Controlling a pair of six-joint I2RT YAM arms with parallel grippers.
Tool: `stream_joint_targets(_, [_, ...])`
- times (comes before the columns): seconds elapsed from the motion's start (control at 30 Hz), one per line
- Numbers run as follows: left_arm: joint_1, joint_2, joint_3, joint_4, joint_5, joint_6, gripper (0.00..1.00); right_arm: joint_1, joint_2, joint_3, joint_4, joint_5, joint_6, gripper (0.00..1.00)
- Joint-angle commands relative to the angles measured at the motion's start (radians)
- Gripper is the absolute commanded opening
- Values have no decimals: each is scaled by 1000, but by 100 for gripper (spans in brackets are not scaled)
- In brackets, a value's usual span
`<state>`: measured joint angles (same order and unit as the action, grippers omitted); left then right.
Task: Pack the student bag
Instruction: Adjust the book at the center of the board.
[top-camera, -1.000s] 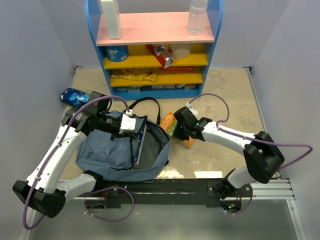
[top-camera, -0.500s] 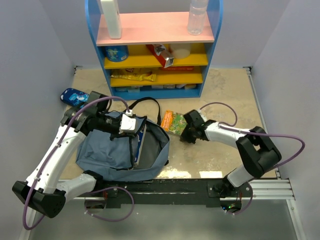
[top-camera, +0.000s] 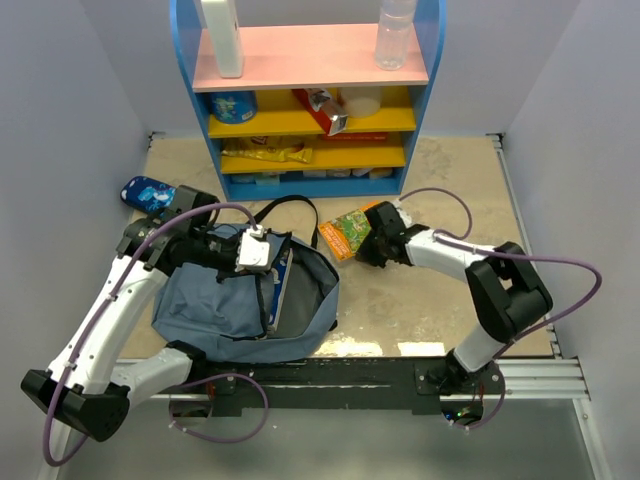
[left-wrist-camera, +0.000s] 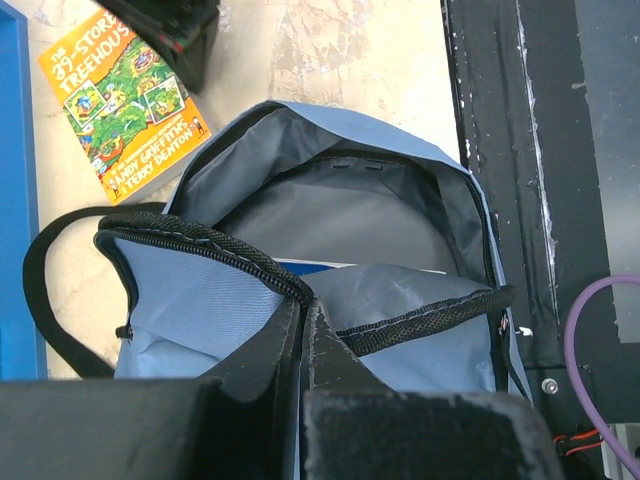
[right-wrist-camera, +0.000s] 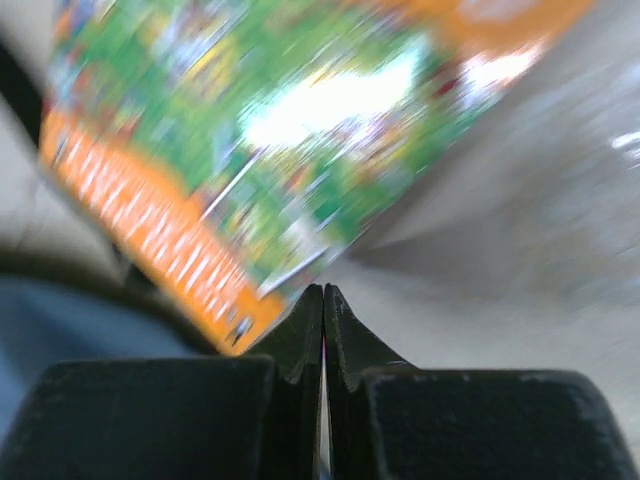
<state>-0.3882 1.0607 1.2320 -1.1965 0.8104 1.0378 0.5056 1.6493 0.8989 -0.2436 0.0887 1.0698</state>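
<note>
The slate-blue student bag (top-camera: 225, 310) lies open at the near left, its dark-lined mouth facing right. My left gripper (top-camera: 262, 252) is shut on the bag's black zipper rim (left-wrist-camera: 250, 262), holding the mouth open (left-wrist-camera: 305, 305). A blue flat item (left-wrist-camera: 320, 266) shows inside the bag. My right gripper (top-camera: 375, 240) is shut and empty, against the edge of an orange and green paperback book (top-camera: 345, 232), just right of the bag's mouth. The book is blurred in the right wrist view (right-wrist-camera: 280, 130), above my shut fingertips (right-wrist-camera: 323, 292). It also shows in the left wrist view (left-wrist-camera: 125, 100).
A blue shelf unit (top-camera: 310, 185) with pink and yellow boards stands at the back, holding bottles, snacks and packets. A small bright-blue pouch (top-camera: 148, 192) lies at the far left. A black strap (top-camera: 290, 205) loops behind the bag. The black base rail (top-camera: 350, 372) runs along the near edge.
My right gripper has moved down and across against the book, which turned and moved a little away from the bag's mouth. My left gripper has stayed on the bag's rim.
</note>
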Motion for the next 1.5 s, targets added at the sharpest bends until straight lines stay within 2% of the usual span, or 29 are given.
stream_joint_targets(0.0, [6,-16,-9,-8,-8,27,0,117,-107,78,-32,40,19,0])
stream_joint_targets(0.1, [6,-8,-5,-17,-10,33,0,186,-102,138,-56,95,13,0])
stream_joint_targets(0.2, [6,-8,-3,-15,-8,31,0,195,-30,217,-65,134,-5,0])
stream_joint_targets(0.3, [6,-7,3,-17,-10,25,0,197,82,294,-33,146,-27,0])
stream_joint_targets(0.4, [6,-11,11,-21,-19,24,0,206,237,403,-78,141,-42,0])
stream_joint_targets(0.67, [6,-18,7,-25,-34,24,0,220,374,451,-91,120,-37,0])
stream_joint_targets(0.9, [6,-24,8,-31,-30,21,0,133,319,324,-54,122,12,0])
stream_joint_targets(1.07, [6,-27,-5,-22,-34,22,0,56,273,267,-51,120,-22,0])
stream_joint_targets(1.3, [5,-15,-6,-17,-20,19,0,2,283,267,-43,117,-48,0])
stream_joint_targets(1.47, [6,-21,-11,-20,-25,21,0,-10,259,273,-25,62,-99,0])
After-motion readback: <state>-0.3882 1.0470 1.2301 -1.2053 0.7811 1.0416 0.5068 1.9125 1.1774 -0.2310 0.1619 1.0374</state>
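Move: The orange-and-green book lies flat just ahead of the right hand, its middle some 8 cm forward, 2 cm left and a centimetre or so below the shut fingertips. The bag's black strap stands about 12 cm left and 9 cm ahead of the hand; the bag's middle is around 25 cm left and 9 cm back. From the left hand the book is about 23 cm forward, 19 cm right and 22 cm lower. Shut fingertips come against the book's left end and push it rightward: the right hand first arcs up about 7 cm and over to the left, roughly 12 cm, drops between the strap and the book, then sweeps low to the right by some 9 cm, easing 3 cm forward. It stops at the book's end, fingers still closed. ##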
